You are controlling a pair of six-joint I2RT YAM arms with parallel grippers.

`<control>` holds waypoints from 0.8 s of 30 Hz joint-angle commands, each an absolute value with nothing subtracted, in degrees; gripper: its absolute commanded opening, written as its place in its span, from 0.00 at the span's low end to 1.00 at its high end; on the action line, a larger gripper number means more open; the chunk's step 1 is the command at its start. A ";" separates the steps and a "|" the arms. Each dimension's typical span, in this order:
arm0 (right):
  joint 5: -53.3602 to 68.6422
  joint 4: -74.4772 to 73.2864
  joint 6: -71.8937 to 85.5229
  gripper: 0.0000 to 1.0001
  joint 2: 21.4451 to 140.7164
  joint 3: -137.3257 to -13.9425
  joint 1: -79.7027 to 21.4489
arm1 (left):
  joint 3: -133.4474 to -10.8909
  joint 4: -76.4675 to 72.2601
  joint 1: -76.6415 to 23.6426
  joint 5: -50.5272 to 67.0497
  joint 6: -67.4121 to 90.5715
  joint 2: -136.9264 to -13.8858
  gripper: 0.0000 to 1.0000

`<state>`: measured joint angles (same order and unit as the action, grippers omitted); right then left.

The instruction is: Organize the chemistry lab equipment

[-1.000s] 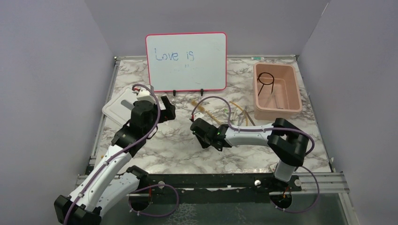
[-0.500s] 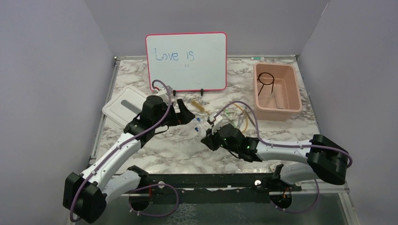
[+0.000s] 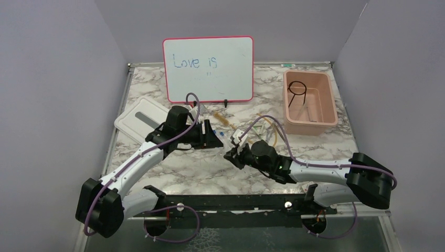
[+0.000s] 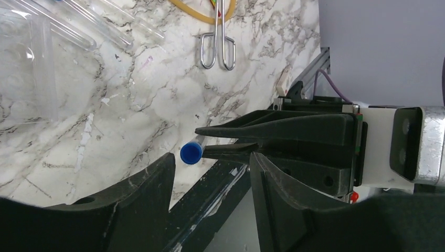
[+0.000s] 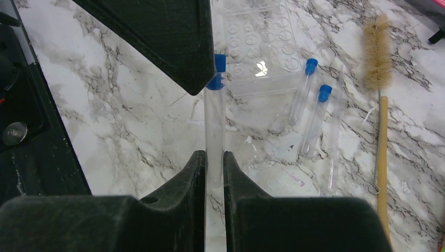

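My right gripper (image 5: 214, 157) is shut on a clear tube (image 5: 214, 126) with a blue cap (image 5: 219, 67) and holds it above the marble table. My left gripper (image 4: 210, 160) faces that capped end with its jaws apart; the cap (image 4: 191, 153) sits just off its left finger (image 4: 141, 194), not pinched. In the top view the two grippers meet mid-table, left (image 3: 214, 138) and right (image 3: 232, 153). Two more blue-capped tubes (image 5: 314, 105) lie on the table, along with metal scissors (image 4: 218, 44) and an amber tube (image 4: 191, 9).
A clear tube rack (image 5: 257, 47) and a bristle brush (image 5: 379, 52) lie near the tubes. A pink bin (image 3: 325, 107) at the back right holds a black wire ring (image 3: 297, 86). The red-framed whiteboard (image 3: 208, 68) stands at the back. A white lid (image 3: 137, 119) lies left.
My left arm has swung right, up to the capped end of the tube, and its jaws have narrowed. The right arm has risen, still gripping the tube.
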<state>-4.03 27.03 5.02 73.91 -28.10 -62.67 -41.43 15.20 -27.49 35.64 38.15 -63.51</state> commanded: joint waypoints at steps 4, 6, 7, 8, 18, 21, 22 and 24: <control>-1.52 29.18 -0.68 0.10 72.96 -27.40 -62.93 | -42.34 16.19 -27.33 38.80 38.14 -64.30 0.49; -1.54 29.14 -1.20 0.09 72.89 -27.34 -62.93 | -42.60 16.17 -27.33 38.68 38.10 -64.69 0.45; -1.14 29.19 -1.43 0.09 72.79 -27.33 -62.91 | -42.69 16.21 -27.33 38.55 37.83 -64.86 0.42; -0.87 29.26 -1.37 0.09 72.82 -27.27 -62.93 | -42.65 16.25 -27.32 38.01 37.53 -64.94 0.39; 0.94 30.20 -1.46 0.09 73.72 -27.18 -62.93 | -42.17 16.34 -27.33 35.85 36.74 -65.71 0.32; 1.14 30.32 -1.44 0.09 73.81 -27.07 -62.93 | -42.43 16.35 -27.33 36.38 36.29 -65.95 0.26; 1.02 30.32 -1.29 0.09 73.90 -27.14 -62.93 | -42.59 16.35 -27.33 36.53 36.03 -65.87 0.21; 0.92 29.97 -1.08 0.09 74.24 -27.51 -62.93 | -43.00 16.35 -27.33 36.77 35.42 -65.81 0.10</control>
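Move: The test tube held upright in the right hand has its blue cap almost between the left fingertips, about 1 cm below the left hand point and 1 cm farther out. That same cap is some 5 cm above the right hand, about 2 cm ahead and 1 cm left. From the left hand, two capped tubes lie about 9 cm ahead, 1 cm right; the clear rack roughly 9 cm ahead, 10 cm left; all some 14–15 cm below. The left fingertips, still apart on either side of the blue cap at first, close and pinch it from both sides, while the left hand eases down about 1 cm over the tube's top. The right hand keeps its grip on the lower glass and stays nearly in place, its wrist turning only some 5 degrees. ##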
